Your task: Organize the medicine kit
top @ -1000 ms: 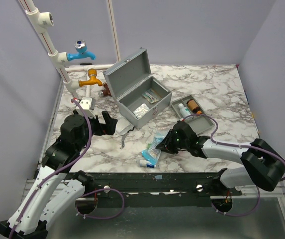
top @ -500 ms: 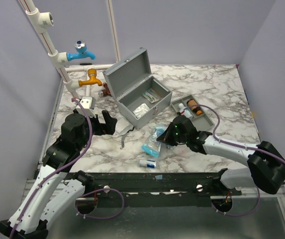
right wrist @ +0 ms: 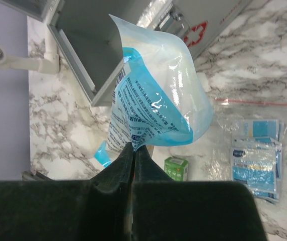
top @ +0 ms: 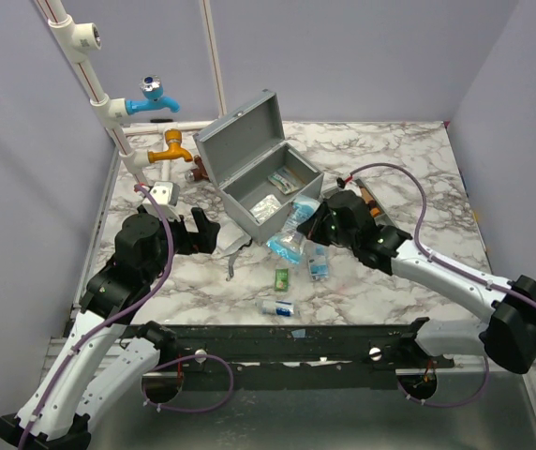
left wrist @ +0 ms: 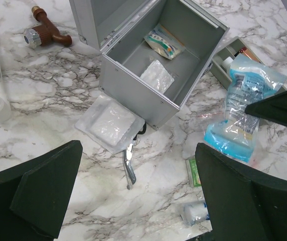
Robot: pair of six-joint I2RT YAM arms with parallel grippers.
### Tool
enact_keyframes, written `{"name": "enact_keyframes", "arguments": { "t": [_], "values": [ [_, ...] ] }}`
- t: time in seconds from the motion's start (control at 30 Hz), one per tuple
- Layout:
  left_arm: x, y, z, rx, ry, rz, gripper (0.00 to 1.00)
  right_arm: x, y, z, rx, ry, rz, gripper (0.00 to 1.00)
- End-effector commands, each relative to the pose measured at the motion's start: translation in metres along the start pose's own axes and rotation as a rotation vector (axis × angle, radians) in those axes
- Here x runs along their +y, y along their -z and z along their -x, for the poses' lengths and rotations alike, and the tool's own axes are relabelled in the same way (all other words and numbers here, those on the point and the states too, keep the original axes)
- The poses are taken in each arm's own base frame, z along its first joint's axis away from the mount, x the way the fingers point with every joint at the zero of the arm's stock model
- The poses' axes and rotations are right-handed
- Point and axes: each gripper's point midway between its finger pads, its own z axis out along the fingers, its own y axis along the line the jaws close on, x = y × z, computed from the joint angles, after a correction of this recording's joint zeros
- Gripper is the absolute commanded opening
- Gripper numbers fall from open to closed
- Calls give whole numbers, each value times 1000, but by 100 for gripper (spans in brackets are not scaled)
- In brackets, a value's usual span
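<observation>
The medicine kit point(top: 259, 178) is a grey metal box standing open at the back left of the marble table, its lid tipped back. Two flat packets point(left wrist: 157, 76) lie inside it. Its grey compartmented tray point(top: 385, 217) sits to the right, partly hidden behind my right arm. My right gripper point(top: 307, 231) is shut on the lower edge of a blue-and-clear pouch point(right wrist: 153, 100), which hangs above the table just in front of the kit point(right wrist: 78, 65). My left gripper point(left wrist: 138, 168) is open and holds nothing, hovering over bare marble left of the kit point(left wrist: 158, 65).
A white gauze packet point(left wrist: 108, 123) and scissors point(left wrist: 128, 168) lie at the kit's front corner. A small green box point(top: 282, 278), a clear bag of blue sachets point(top: 320, 262) and a small white roll point(top: 277, 307) lie near the front. Taps on white piping point(top: 151, 98) stand at the back left.
My right gripper closed on the blue pouch, lifted it off the front of the table and carried it back toward the kit, uncovering the green box and sachet bag. The left arm stayed still.
</observation>
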Motion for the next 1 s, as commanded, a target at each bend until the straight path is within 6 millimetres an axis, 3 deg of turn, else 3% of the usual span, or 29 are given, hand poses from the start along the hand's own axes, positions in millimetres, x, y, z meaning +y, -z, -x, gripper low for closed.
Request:
{"name": "enact_keyframes", "arguments": {
  "t": [0.0,0.27,0.63,0.97],
  "values": [
    [-3,1,1,-5,-6,-19,99,7,-4,28,-83,30,-50,1],
    [-2,3,2,-13,-5,-18,99,37,-34,63,-135,-82,-22,1],
    [-5,5,5,-26,-1,-38,99,29,-114,82,-66,-299,41,1],
    [-6,3,3,-14,-2,-40,99,34,-162,88,-40,-317,70,1]
  ]
}}
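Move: The open grey medicine box, where the held pouch goes, has its middle about 14 cm ahead of the right hand, 10 cm to its left and 10 cm below. The grey tray with bottles lies roughly 10 cm ahead and 15 cm right. On the table some 14 cm below are the bag of blue sachets, 5 cm back and 3 cm right, and the green packet, 10 cm back and 7 cm left. From the left hand the box is about 18 cm ahead, 18 cm right and 20 cm below. Keeping its shut-finger pinch on the top end of the blue-and-white pouch, the right hand carries it forward some 16 cm and about 5 cm left, towards and over the open medicine box. It first lifts about 3 cm, then sinks about 6 cm past the rim's right side while the wrist swings clockwise and rolls its left side up, each about 10 degrees. ##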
